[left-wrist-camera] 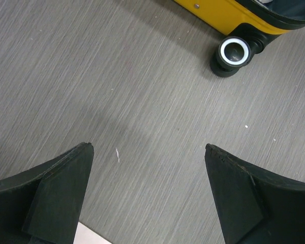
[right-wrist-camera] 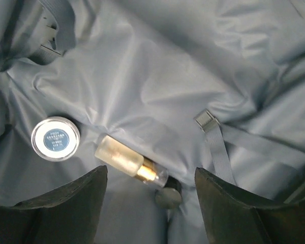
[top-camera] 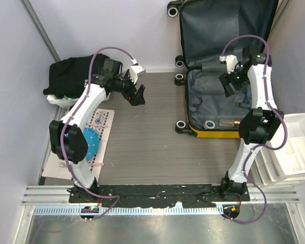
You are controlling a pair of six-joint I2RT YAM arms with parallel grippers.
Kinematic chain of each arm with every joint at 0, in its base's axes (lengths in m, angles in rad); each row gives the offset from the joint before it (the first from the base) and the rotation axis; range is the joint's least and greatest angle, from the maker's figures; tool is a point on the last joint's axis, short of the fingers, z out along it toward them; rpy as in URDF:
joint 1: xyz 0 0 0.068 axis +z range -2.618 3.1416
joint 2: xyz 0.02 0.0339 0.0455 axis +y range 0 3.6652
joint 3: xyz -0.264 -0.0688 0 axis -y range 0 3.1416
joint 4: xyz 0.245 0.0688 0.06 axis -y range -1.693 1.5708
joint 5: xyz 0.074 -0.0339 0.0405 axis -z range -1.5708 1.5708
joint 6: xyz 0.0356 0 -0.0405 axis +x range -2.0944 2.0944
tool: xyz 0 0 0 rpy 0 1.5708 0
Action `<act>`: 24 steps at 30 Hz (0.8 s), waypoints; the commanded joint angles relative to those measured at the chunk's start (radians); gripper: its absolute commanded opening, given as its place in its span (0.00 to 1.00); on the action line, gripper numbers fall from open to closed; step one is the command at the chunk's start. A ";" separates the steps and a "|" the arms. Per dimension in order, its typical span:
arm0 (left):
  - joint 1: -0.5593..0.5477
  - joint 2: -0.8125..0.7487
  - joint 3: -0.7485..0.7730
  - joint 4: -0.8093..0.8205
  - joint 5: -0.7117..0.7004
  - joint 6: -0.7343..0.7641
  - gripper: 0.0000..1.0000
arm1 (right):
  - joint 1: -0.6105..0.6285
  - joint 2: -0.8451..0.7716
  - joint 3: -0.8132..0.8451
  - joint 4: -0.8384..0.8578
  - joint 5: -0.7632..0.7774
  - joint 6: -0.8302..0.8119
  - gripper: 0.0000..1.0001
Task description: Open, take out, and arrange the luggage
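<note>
The luggage, a yellow hard-shell suitcase, lies open at the back right, its lid propped against the wall. On the grey lining lie a round blue-topped jar, a frosted bottle with a gold neck, and a dark round cap. My right gripper hovers open above the bottle, touching nothing. My left gripper is open over the bare grey table. In its view, one yellow corner and a black wheel of the suitcase show ahead.
A black garment is heaped on a white basket at the back left. White drawer bins stand at the right edge. A blue round item lies on a sheet near the left arm. A grey strap with a buckle crosses the lining.
</note>
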 commanded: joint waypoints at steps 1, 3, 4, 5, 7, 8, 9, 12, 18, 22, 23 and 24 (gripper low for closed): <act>-0.031 -0.035 -0.007 0.043 0.029 -0.021 0.95 | -0.079 -0.109 0.071 -0.159 -0.024 0.051 0.76; -0.062 -0.032 -0.019 0.043 0.030 -0.013 0.95 | -0.097 -0.156 0.071 -0.177 -0.004 0.059 0.75; -0.071 -0.032 -0.022 0.049 0.035 -0.010 0.95 | -0.109 -0.177 0.073 -0.198 -0.004 0.055 0.74; -0.089 -0.029 -0.028 0.049 0.038 -0.010 0.94 | -0.138 -0.214 0.073 -0.211 -0.002 0.047 0.74; -0.103 -0.020 -0.028 0.054 0.064 -0.019 0.94 | -0.172 -0.254 0.068 -0.229 0.057 0.047 0.73; -0.117 -0.018 -0.028 0.063 0.067 -0.028 0.94 | -0.209 -0.294 0.065 -0.228 0.085 0.085 0.73; -0.123 -0.018 -0.028 0.077 0.073 -0.065 0.93 | -0.235 -0.312 0.064 -0.229 0.094 0.111 0.73; -0.152 -0.016 -0.033 0.173 0.098 -0.123 0.94 | -0.293 -0.409 0.016 -0.199 0.125 0.241 0.73; -0.197 0.048 0.051 0.157 0.173 -0.145 0.93 | -0.306 -0.612 -0.206 -0.091 0.352 0.370 0.73; -0.206 0.045 0.042 0.186 0.173 -0.125 0.93 | -0.315 -0.708 -0.381 -0.082 0.452 0.378 0.73; -0.209 0.045 0.044 0.190 0.173 -0.124 0.93 | -0.315 -0.716 -0.404 -0.076 0.467 0.384 0.74; -0.212 0.045 0.045 0.192 0.175 -0.125 0.93 | -0.315 -0.721 -0.419 -0.071 0.472 0.392 0.74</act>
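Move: The white tray stack stands about 29 cm back from my right hand, 25 cm to its right and roughly 9 cm lower. In the open suitcase, the bottle lies some 8 cm back, 2 cm right and 16 cm below that hand, with the round jar about 10 cm left of the bottle. From my left hand the jar is 34 cm right, 5 cm back and 19 cm down; the suitcase's near caster wheel is 19 cm right, 7 cm back, 20 cm down. I lift my empty right hand out over the suitcase, up and to the right at first, then mostly back over its right rim towards the white trays: some 21 cm back, 10 cm right and 14 cm higher, swinging about 45 degrees clockwise. My left hand glides right and a little back through free air towards the caster wheel and jar. Both grippers stay open. ##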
